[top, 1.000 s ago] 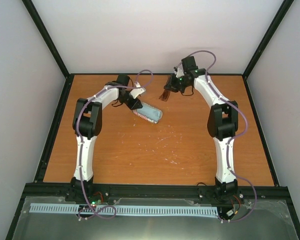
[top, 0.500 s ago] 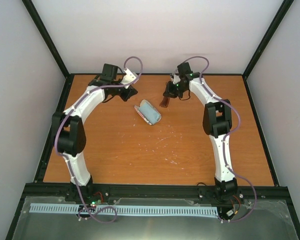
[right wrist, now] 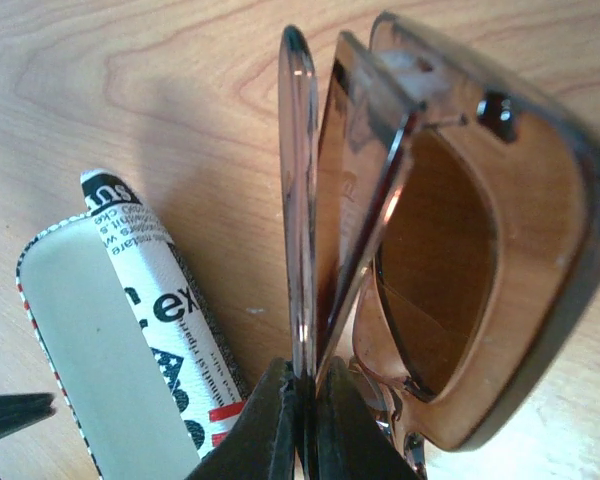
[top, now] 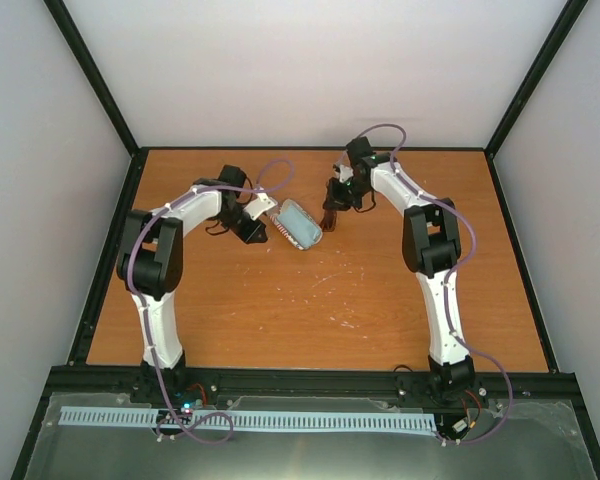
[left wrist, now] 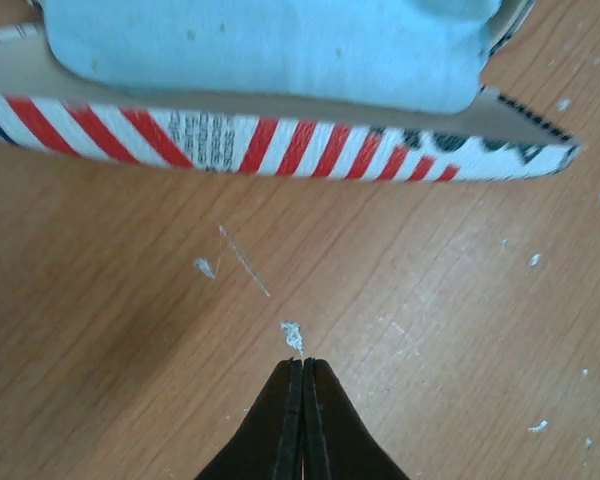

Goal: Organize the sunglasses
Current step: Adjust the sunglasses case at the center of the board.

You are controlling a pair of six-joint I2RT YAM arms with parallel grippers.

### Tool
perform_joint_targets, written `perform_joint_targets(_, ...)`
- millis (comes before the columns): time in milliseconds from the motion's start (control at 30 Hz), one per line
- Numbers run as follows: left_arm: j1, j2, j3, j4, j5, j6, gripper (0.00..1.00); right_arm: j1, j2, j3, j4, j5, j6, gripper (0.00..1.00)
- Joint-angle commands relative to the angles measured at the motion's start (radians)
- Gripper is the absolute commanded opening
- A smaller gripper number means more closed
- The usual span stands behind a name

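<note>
The sunglasses [right wrist: 430,250], brown-framed with brownish lenses and folded arms, hang in my right gripper [right wrist: 308,385], which is shut on the thin temple arms above the table. In the top view they [top: 331,215] hang just right of the flag-patterned case [top: 299,226]. The case [right wrist: 130,330] lies open on the table with a light blue cloth [left wrist: 270,45] lying in it. My left gripper [left wrist: 302,365] is shut and empty, its tips just short of the case's striped side [left wrist: 280,140]. In the top view the left gripper [top: 257,231] sits left of the case.
The wooden table [top: 310,300] carries small white specks [left wrist: 293,335]. Black frame rails [top: 110,250] edge the table, with white walls behind and at the sides.
My left arm swung from the far left back toward the case and now sits beside it. My right gripper shifted slightly left and nearer with the sunglasses. The case turned slightly.
</note>
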State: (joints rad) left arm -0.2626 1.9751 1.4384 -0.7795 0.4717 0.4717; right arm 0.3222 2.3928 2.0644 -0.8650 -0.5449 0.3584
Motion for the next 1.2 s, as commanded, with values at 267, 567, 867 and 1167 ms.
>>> perform_joint_targets(267,-0.007,0.172,0.208,-0.048,0.003,0.004,0.07,0.036,-0.088,-0.037,-0.033,-0.004,-0.025,0.03)
perform_joint_targets(567,-0.007,0.245,0.281,-0.009,-0.009,0.004,0.07,0.037,-0.148,0.013,-0.151,0.096,-0.065,0.03)
perform_joint_targets(867,-0.009,0.263,0.322,0.031,0.009,-0.024,0.08,0.063,-0.198,0.074,-0.165,-0.026,-0.091,0.03)
perform_joint_targets(1167,-0.009,0.279,0.371,0.047,0.033,-0.061,0.09,0.118,-0.136,0.104,-0.178,-0.077,-0.075,0.03)
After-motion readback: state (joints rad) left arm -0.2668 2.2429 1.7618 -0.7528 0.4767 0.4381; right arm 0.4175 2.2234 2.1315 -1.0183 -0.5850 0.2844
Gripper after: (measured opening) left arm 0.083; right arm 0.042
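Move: The open sunglasses case lies some 8 cm to the right of the left hand, about 4 cm ahead and 4 cm below it. The light-blue cloth lies in the case, about 9 cm right of that hand and 5 cm ahead. From the right hand, which already holds the sunglasses, the case is about 7 cm left, 6 cm back and 5 cm lower. Left fingertips push forward about 8 cm along the case's left side; right hand raises the held sunglasses 10 cm. ##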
